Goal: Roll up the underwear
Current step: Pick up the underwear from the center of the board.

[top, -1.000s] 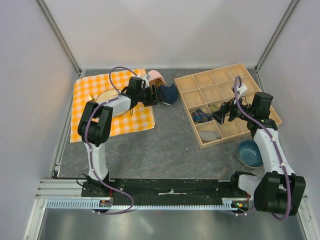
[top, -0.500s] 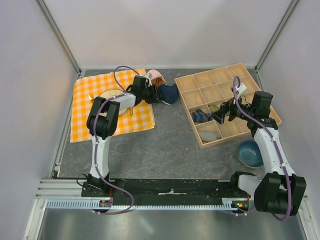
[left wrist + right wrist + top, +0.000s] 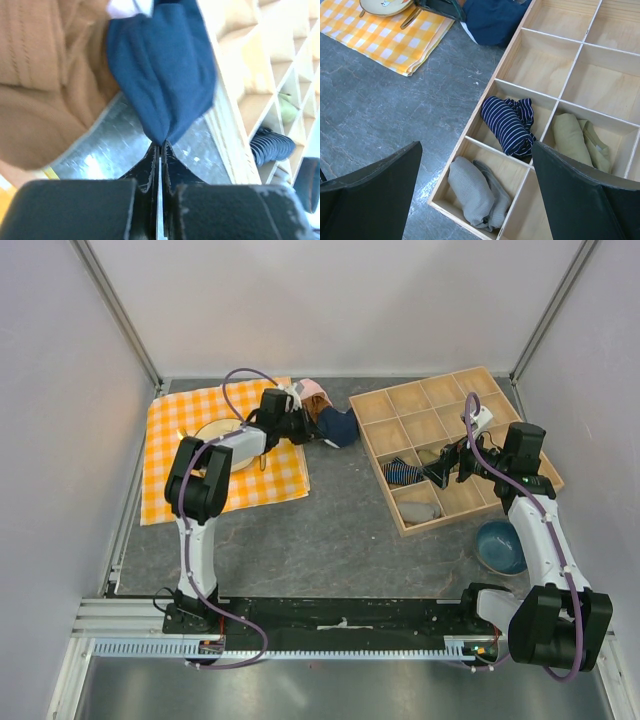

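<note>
The underwear (image 3: pixel 160 75) is a navy-blue cloth lying on the grey table beside the wooden tray, against a brown garment. It also shows from above (image 3: pixel 338 427) and at the top of the right wrist view (image 3: pixel 492 20). My left gripper (image 3: pixel 160 145) is shut on the near tip of the underwear, which bunches to a point between the jaws. From above, that gripper (image 3: pixel 308 427) reaches in from the checked cloth side. My right gripper (image 3: pixel 476 146) hangs open over the tray (image 3: pixel 376 465), with nothing between its fingers.
The divided wooden tray (image 3: pixel 482 100) holds a striped dark-blue roll (image 3: pixel 507 125), a grey roll (image 3: pixel 472 192) and an olive cloth (image 3: pixel 575 140). A brown garment (image 3: pixel 40 100) and a pink one (image 3: pixel 313 390) lie left of the underwear. An orange checked cloth (image 3: pixel 180 475) carries a plate (image 3: pixel 215 430). A blue bowl (image 3: pixel 498 545) stands near right.
My left gripper has closed from open onto the tip of the underwear, with a small shift of the wrist. The right arm has stayed still.
</note>
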You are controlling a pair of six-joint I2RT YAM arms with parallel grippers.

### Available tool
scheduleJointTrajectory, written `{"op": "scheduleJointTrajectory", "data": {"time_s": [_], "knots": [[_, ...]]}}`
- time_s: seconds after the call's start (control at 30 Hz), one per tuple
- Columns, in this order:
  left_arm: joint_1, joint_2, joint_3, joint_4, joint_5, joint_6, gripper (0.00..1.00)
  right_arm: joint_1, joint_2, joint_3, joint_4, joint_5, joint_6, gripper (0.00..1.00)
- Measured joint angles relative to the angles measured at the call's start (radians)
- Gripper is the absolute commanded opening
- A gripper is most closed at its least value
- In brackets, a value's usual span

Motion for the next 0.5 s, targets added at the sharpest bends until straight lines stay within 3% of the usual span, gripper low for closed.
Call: {"op": "scheduleJointTrajectory", "data": {"time_s": [0.23,0.5], "knots": [[0.0,-0.256,-0.076,0.0,0.054,0.022,0.02,0.0,0.0,0.0,0.0,0.0,-0.001,0.98],[-0.001,-0.692,-0.084,-0.2,0.098,0.1,0.02,0.0,0.0,0.0,-0.011,0.0,-0.007,0.98]]}}
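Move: Just ahead and to the right of the left fingertips, which already pinch its near-left edge, lies the navy underwear, its middle about 3 cm forward, 6 cm right and 3 cm lower. The brown garment is some 7 cm ahead and 2 cm left of that hand; the checkered cloth's middle is about 23 cm left and 3 cm back. From the right hand the underwear is roughly 22 cm forward, 26 cm left and 17 cm lower. Hoisting the navy underwear by its pinched edge, the shut left fingers climb quickly about 27 cm, nearly straight up at first, then also drawing back some 10 cm towards the robot, away from the brown garment. The fingers tip upward by about 25 degrees as they rise and keep their hold. ##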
